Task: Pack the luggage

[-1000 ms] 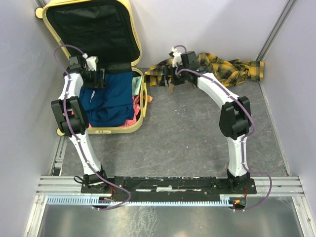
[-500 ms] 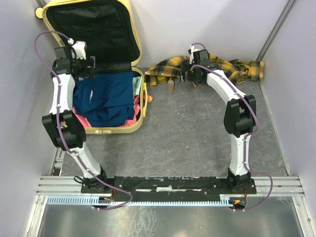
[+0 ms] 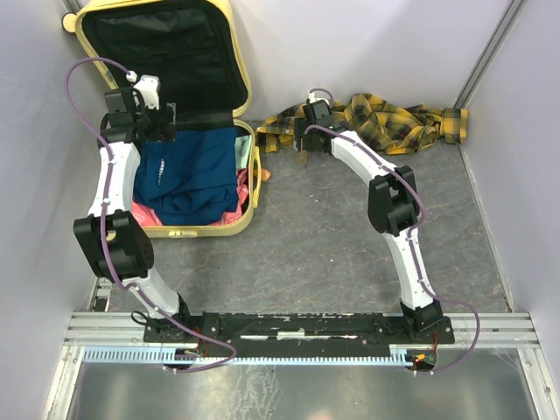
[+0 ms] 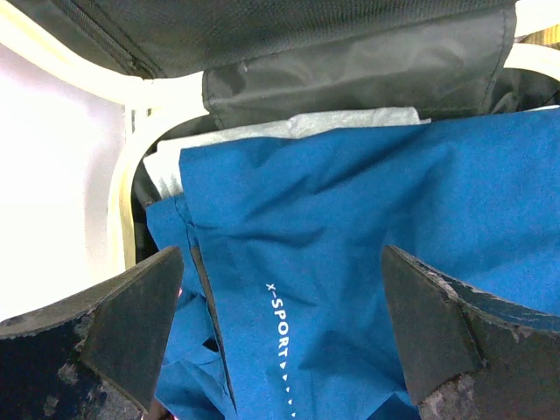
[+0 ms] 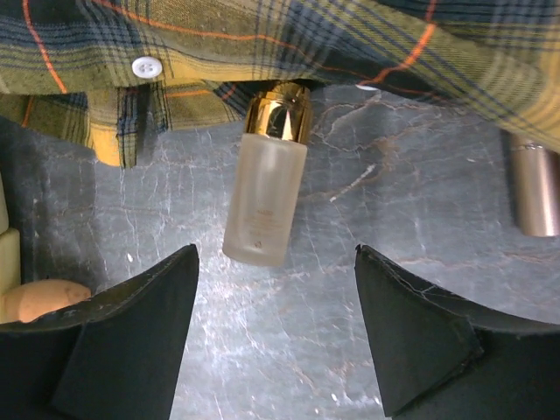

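The luggage (image 3: 198, 231) lies open at the back left, its black-lined lid (image 3: 166, 52) standing up. A blue garment (image 3: 192, 171) printed "X-SPORT" (image 4: 350, 219) fills it, with pink cloth (image 3: 241, 197) under it. My left gripper (image 3: 159, 122) (image 4: 284, 324) hangs open over the garment's back edge, holding nothing. My right gripper (image 3: 306, 140) (image 5: 276, 293) is open just above the floor. A frosted bottle with a gold cap (image 5: 264, 188) lies just beyond its fingertips, its cap at the edge of the yellow-and-black plaid shirt (image 3: 385, 118) (image 5: 350, 44).
A second small metallic bottle (image 5: 534, 188) lies to the right of the frosted one. A peach-coloured item (image 3: 265, 175) (image 5: 39, 299) sits on the floor beside the suitcase's right wall. Walls close in on the left, back and right.
My right gripper swung right over the plaid shirt and then back left, ending low by the frosted bottle with its jaws slightly narrower. My left gripper rose to the suitcase's back edge.
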{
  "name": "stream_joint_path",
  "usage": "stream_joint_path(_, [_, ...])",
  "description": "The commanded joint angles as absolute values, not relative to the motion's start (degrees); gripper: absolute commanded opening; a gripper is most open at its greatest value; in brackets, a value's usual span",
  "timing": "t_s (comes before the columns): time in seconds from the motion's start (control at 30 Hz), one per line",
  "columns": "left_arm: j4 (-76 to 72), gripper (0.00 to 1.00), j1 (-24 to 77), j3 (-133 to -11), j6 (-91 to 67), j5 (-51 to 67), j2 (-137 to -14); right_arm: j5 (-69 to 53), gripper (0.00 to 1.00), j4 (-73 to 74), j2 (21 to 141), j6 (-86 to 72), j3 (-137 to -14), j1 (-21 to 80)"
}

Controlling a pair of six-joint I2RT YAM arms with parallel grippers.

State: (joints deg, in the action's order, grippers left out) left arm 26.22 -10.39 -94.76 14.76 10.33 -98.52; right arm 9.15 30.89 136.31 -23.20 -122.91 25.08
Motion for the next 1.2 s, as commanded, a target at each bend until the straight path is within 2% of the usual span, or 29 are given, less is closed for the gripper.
stream_joint_path(0.0, [23.0,0.99,-10.5,-92.7,14.7,8.1,-93.5,15.2,0.79,29.1,140.5,-25.2,-128.6,25.9])
stream_joint_path(0.23, [23.0,0.99,-10.5,-91.7,15.7,6.2,-93.0,19.0,0.74,27.1,146.2,-25.7,-132.7,26.7])
stream_joint_path(0.37, [23.1,0.99,-10.5,-91.4,16.2,6.0,-93.1,20.1,0.66,25.7,149.1,-24.5,-134.0,27.0])
stream_joint_path(0.47, [22.8,0.99,-10.5,-91.0,16.4,5.7,-93.0,21.1,0.57,26.3,148.6,-24.2,-133.0,26.8])
stream_joint_path(0.63, [22.3,0.99,-10.5,-91.2,15.5,6.7,-93.8,17.8,0.31,26.0,141.0,-22.5,-125.1,25.1])
stream_joint_path(0.8, [22.4,0.99,-10.5,-92.2,13.5,8.8,-94.6,5.2,0.23,16.9,124.3,-19.6,-107.6,23.1])
stream_joint_path(0.9, [22.7,0.99,-10.5,-92.2,13.0,9.0,-94.7,-1.8,0.14,12.0,116.1,-16.0,-99.5,22.9])
stream_joint_path(1.0, [22.8,0.99,-10.5,-91.9,12.5,9.8,-94.4,-10.1,0.11,12.4,112.3,-13.4,-98.0,22.8])
stream_joint_path(1.17, [22.5,0.99,-10.5,-91.2,11.0,10.8,-93.7,-25.8,0.12,9.4,110.6,-15.3,-98.4,23.6])
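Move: The small gold-capped bottle lies with its middle about 5 cm ahead of the open right hand, nearly in line with it and some 7 cm below. The plaid shirt's near edge reaches over the cap, its middle roughly 15 cm ahead and 21 cm right of the hand; a metal tube lies about 7 cm ahead and 13 cm right, and a tan knob about 3 cm back and 12 cm left. From the left hand the bottle is roughly 45 cm right, 8 cm ahead and 22 cm below. The right hand sinks about 6 cm while easing some 3 cm forward, straddles the bottle's lower body and closes from wide open to about half, pinching it from both sides. Keeping that grip, it first draws back towards the base and slightly right, taking the cap end away from the shirt's edge, then rises some 15 cm, turning about 20 degrees counter-clockwise and swinging back a little left. ##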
